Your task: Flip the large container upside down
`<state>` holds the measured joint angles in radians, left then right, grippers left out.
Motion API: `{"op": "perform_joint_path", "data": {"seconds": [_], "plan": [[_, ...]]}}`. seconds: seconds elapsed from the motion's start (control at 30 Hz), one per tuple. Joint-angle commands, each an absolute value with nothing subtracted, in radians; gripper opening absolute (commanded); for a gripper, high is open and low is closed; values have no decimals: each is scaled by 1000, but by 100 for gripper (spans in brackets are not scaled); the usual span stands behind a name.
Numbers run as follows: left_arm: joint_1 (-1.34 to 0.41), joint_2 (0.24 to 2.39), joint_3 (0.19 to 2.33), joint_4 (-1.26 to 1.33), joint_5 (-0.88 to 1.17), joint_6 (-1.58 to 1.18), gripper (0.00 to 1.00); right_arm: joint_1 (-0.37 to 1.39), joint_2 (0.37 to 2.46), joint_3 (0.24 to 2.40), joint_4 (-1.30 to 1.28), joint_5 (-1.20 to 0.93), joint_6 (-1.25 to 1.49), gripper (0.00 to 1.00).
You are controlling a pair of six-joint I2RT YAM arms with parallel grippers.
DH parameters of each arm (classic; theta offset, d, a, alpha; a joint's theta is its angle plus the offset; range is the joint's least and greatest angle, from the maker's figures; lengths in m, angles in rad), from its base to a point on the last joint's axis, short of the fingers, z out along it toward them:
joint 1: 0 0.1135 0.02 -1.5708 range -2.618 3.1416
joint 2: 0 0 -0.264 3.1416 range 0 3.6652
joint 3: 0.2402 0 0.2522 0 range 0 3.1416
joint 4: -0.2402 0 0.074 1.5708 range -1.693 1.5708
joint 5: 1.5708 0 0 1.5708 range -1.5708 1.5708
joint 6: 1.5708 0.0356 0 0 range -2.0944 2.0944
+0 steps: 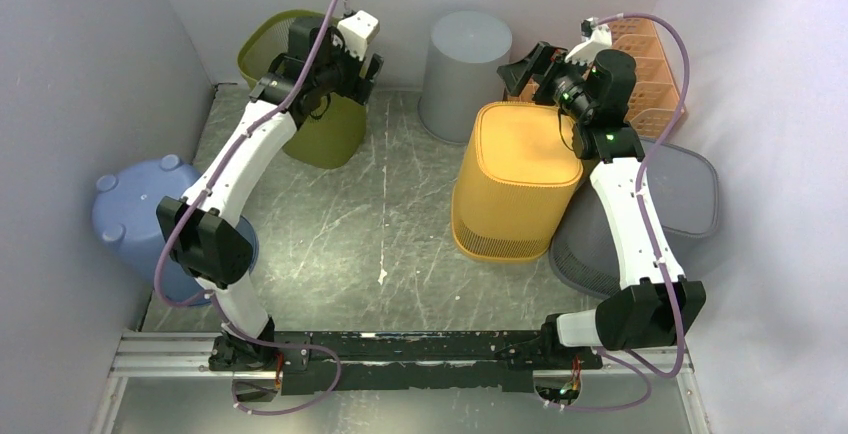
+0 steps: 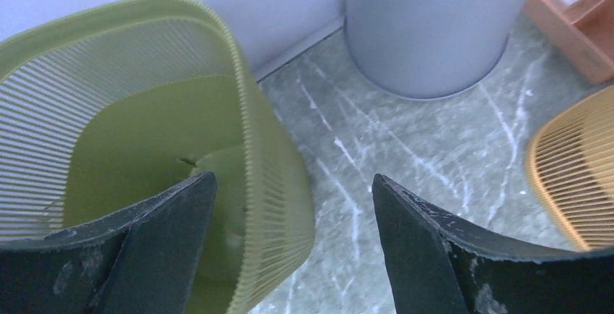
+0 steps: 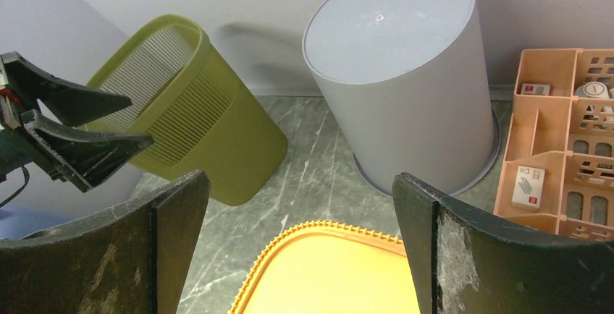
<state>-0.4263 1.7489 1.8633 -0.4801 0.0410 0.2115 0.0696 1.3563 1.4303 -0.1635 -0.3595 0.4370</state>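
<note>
An olive green slatted basket (image 1: 325, 129) stands upright at the back left, its open mouth up. My left gripper (image 1: 368, 66) is open at its rim. In the left wrist view (image 2: 293, 198) one finger is inside the basket (image 2: 145, 133) and the other outside over the floor, with the wall between them. My right gripper (image 1: 520, 69) is open and empty above an orange basket (image 1: 520, 174) that stands upside down. The right wrist view shows this gripper (image 3: 300, 198) over the orange base (image 3: 340, 270), not touching it.
A grey round bin (image 1: 462, 74) stands upside down at the back centre. A peach organiser tray (image 1: 650, 64) is at the back right, a grey mesh basket (image 1: 680, 194) under the right arm, and a blue bucket (image 1: 130, 204) upside down at the left wall.
</note>
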Motion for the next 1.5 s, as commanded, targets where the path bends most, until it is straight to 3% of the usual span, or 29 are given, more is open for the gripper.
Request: {"op": "perform_joint_path", "data": {"seconds": [0.0,0.3,0.53,0.57,0.7,0.73,1.0,1.23,1.47], "plan": [[-376,1727,1867,-483,73,299,90,75,1358,1438,-162,-366,427,100],[-348,1733,1807,-577,86,298,78,76,1376,1428,-146,-355,433,100],[-333,1706,1678,-593,70,274,77,76,1374,1415,-144,-346,432,100],[-329,1714,1675,-602,72,269,71,76,1373,1410,-141,-344,433,100],[-321,1716,1663,-611,87,227,10,77,1370,1397,-138,-336,430,100],[-321,1712,1660,-608,93,219,7,76,1371,1396,-139,-335,430,100],[-321,1637,1690,-598,239,59,7,76,1372,1374,-127,-318,430,100],[-321,1399,1459,-130,502,-285,7,76,1382,1358,-118,-316,430,100],[-316,1262,1297,194,507,-570,7,76,1376,1345,-125,-297,418,100]]}}
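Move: The green container stands upright. Its middle is about 12 cm left of the left gripper, 8 cm farther out and 19 cm below; the near-right part of its rim is only some 5 cm left and 7 cm down. The gray upturned container is roughly 17 cm right and 13 cm ahead of the left gripper, the yellow one about 28 cm right and 11 cm back. From the right gripper the green container lies about 39 cm left and 13 cm ahead. Bring the open left gripper about 5 cm left, then some 7 cm down over the near-right rim of the green container, and close the fingers to pinch its wall. Keeping that pinch, draw back about 10 cm and a little right while rising, rolling the wrist some 35 degrees so its left side dips. Ease the open right gripper down about 4 cm. ##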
